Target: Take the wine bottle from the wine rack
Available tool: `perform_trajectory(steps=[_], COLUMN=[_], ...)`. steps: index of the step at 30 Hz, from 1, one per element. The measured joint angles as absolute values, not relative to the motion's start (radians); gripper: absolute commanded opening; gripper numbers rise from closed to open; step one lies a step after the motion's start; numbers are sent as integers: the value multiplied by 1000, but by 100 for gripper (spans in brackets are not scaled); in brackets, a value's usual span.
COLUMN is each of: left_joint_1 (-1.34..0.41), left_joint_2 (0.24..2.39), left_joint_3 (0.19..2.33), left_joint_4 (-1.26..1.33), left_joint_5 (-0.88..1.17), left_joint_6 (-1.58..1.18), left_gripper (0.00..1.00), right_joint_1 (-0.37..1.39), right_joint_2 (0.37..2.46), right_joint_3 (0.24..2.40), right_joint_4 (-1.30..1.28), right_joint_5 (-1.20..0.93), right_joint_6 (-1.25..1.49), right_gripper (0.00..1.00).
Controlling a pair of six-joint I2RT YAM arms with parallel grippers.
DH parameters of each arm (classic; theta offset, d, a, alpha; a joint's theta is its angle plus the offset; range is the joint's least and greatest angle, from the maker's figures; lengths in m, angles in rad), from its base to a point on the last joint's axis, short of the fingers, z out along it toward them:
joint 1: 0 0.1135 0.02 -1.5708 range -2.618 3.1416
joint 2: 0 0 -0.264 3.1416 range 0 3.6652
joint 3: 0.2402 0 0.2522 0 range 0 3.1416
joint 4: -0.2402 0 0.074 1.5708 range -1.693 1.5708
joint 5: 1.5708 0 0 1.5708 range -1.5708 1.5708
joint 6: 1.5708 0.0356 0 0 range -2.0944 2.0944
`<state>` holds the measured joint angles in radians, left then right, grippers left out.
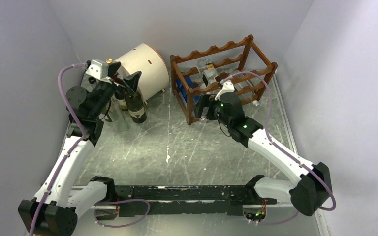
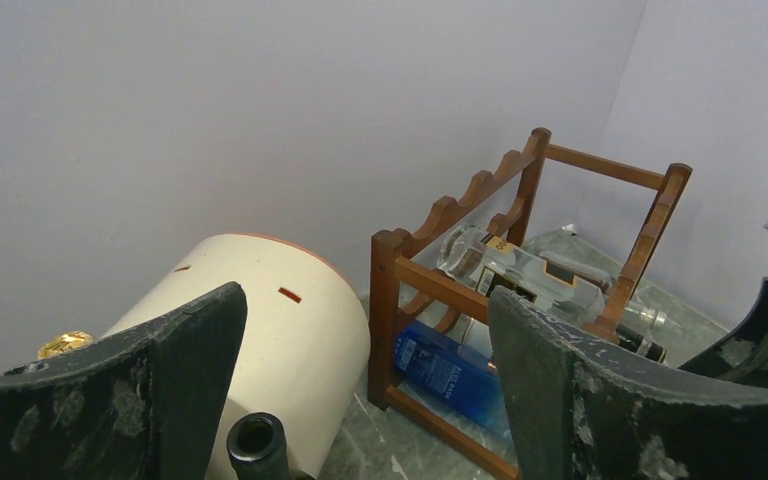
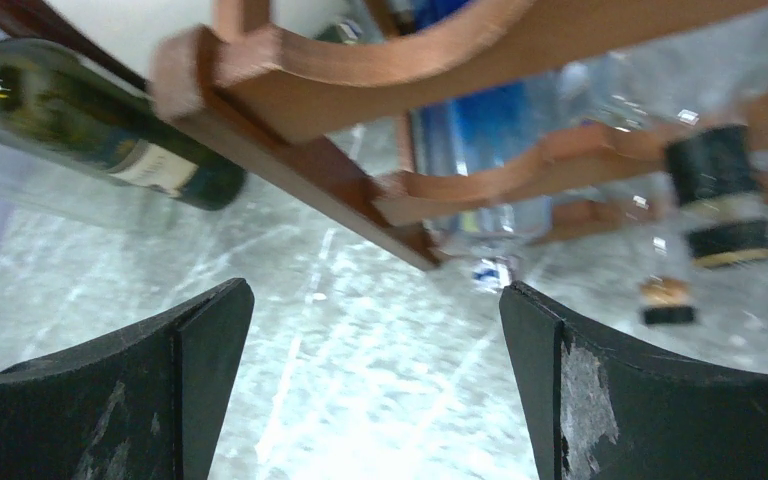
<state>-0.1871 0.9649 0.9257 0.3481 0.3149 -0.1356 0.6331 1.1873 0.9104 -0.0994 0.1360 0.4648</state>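
Observation:
The reddish-brown wine rack (image 1: pixel 236 66) stands at the back right and holds clear bottles (image 2: pixel 520 272) and a blue one (image 2: pixel 455 370). A dark wine bottle (image 1: pixel 137 105) with a pale label stands upright on the table beside the cream drum, off the rack. My left gripper (image 1: pixel 128 83) hangs open just above its neck. In the left wrist view the bottle's open mouth (image 2: pixel 257 445) sits low between the fingers, untouched. My right gripper (image 1: pixel 203 105) is open at the rack's front left corner, over bare table, with nothing between its fingers (image 3: pixel 210 350).
A cream cylindrical drum (image 1: pixel 145 66) lies behind the dark bottle. A gold-capped bottle top (image 2: pixel 65 343) shows by the left finger. Capped bottle necks (image 3: pixel 712 165) stick out of the rack's rails (image 3: pixel 360 60). Grey walls close in on three sides.

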Motion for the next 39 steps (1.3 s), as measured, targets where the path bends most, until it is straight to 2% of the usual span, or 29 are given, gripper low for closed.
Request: perform_trajectory(steps=[4,8,14,26,30,39], left_joint_1=[-199,-223,-268,-293,-295,-296], left_joint_2=[965,965,965,956,955,951], left_joint_3=[921,913,904,898,893,892], left_joint_4=[350,351,350,350,349,348], left_joint_5=[313,299,262,213,210,204], left_joint_6=[-138,-134,-101,-51,-43,-38], left_gripper=[92,92,92,92,92,92], right_joint_1=[582,455,234,6,2,1], right_joint_2=[1118,1059,1034,1254,1335,1501], right_joint_3=[868,806,730,585,580,580], right_joint_4=[-175,-212,-175,237,397,638], right_joint_5=[173,145,-15,-436,-508,-593], right_joint_6=[412,381,391,597,663,793], right_gripper=[100,100,100,99,94,72])
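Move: The black cap of the clear wine bottle, sticking out of the rack's second tier, lies about 8 cm ahead of the right hand, 10 cm to its right and 9 cm below. Below it, the cork-tipped neck is about 6 cm ahead, 10 cm right and 16 cm down; the rack's near-left post stands some 6 cm ahead and 4 cm left. From the left hand, the black cap is about 6 cm ahead, 34 cm right and 28 cm down. The black-capped neck is approached by the open right hand, which first swings about 13 cm to the right along the rack's front while sinking, then sinks further and eases forward some 6 cm and slightly back left. The wrist rolls its left side up to nearly 30 degrees, and the fingers, now either side of the cap, start to close, still well open. ##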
